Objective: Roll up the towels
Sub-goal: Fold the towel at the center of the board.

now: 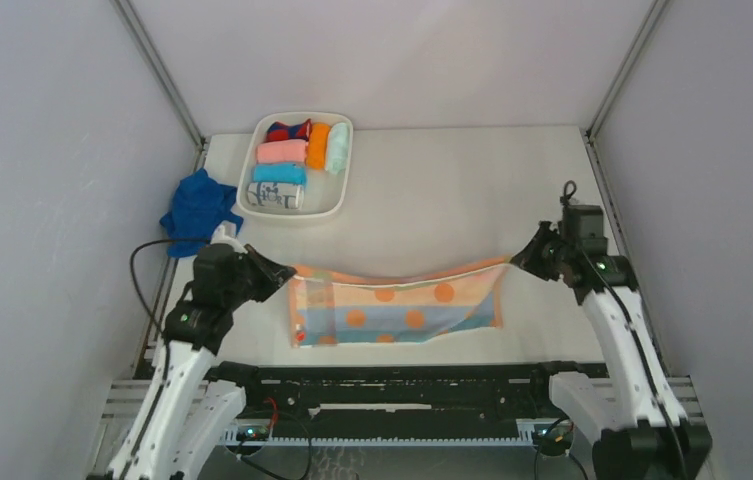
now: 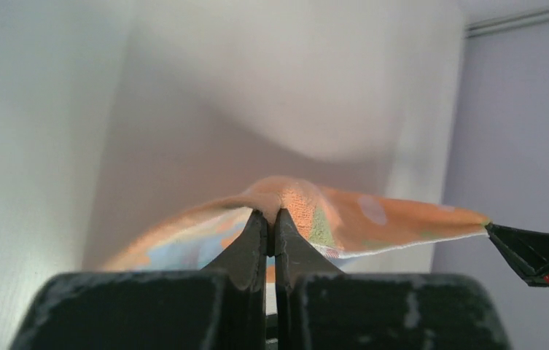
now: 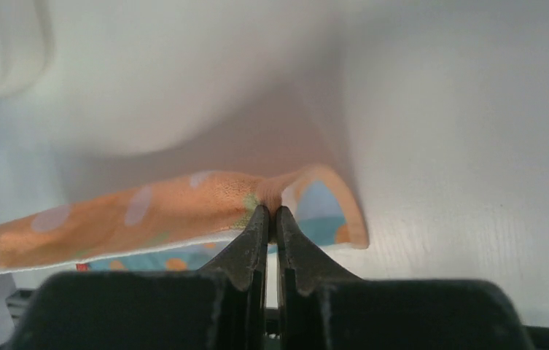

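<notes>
The peach-orange towel (image 1: 397,305) with pale blue bands and orange spots hangs stretched between both grippers, its lower part draped toward the table's near side. My left gripper (image 1: 287,272) is shut on its left upper corner; the left wrist view shows that gripper (image 2: 271,213) pinching the cloth (image 2: 344,219). Across from it, my right gripper (image 1: 514,260) is shut on the right upper corner, and the right wrist view shows this gripper (image 3: 271,209) nipping the towel (image 3: 147,219). The royal-blue towel (image 1: 197,208) lies crumpled at the table's left edge.
A white tray (image 1: 342,195) at the back left holds several rolled cloths: pink, orange, mint, light blue, a white printed one and a red-and-blue one. Grey walls close in left and right. The black rail runs along the near edge (image 1: 402,380).
</notes>
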Tool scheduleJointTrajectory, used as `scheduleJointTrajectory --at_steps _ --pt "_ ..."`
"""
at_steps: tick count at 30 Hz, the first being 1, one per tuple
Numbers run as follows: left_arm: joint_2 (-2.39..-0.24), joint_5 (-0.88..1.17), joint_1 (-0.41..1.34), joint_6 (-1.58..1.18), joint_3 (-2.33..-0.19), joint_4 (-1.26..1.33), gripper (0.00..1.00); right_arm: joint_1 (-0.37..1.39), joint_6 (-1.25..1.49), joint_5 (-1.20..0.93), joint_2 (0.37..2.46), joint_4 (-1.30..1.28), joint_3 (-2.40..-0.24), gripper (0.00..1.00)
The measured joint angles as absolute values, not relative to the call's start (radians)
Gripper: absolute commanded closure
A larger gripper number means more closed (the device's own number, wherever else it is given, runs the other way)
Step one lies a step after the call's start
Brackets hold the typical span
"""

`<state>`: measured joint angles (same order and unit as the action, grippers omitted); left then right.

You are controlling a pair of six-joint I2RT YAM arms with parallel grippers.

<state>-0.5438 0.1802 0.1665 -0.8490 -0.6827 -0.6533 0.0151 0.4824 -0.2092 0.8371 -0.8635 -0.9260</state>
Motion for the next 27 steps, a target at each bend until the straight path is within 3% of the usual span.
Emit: scheduleJointTrajectory --at_steps 5,14,27 --pt "-0.829 0.151 0.164 -0.865 -0.59 -0.475 1.0 0.01 0.539 -0.168 1.105 -0.685 -0.79 1.0" --pt "-1.203 0.156 0.108 -0.857 -0.606 -0.227 1.0 -0.038 0.569 -0.186 1.402 -0.464 -0.815 1.0" --pt "-1.236 0.16 0.089 -0.817 -0.696 -0.188 1.0 -0.045 0.58 -0.23 1.429 -0.381 -0.947 1.0"
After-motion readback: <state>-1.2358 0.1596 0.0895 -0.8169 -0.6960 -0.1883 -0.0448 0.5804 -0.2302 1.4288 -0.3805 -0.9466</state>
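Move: Both shut hands hold the orange towel's top corners about 17 cm above the board. Its middle is some 22 cm to the left hand's right and 22 cm to the right hand's left, 3 cm back and 9 cm lower. The board's centre lies about 14 cm ahead and 21 cm right of the left hand, and 12 cm ahead and 22 cm left of the right. From the left hand, the white tray is 38 cm ahead and 3 cm left, and the blue towel 24 cm ahead and 28 cm left, both well below. Both arms sweep the orange towel's pinched top corners down and forward together towards the board's centre, dropping steeply for about 13 cm while already travelling forward, the fingers tipping some 15 degrees further down. Still pinching the corners, they carry on level and then rise 3 to 5 cm with the tilt easing back, ending 12 to 13 cm farther forward than they began and trailing the rest of the towel behind them. ##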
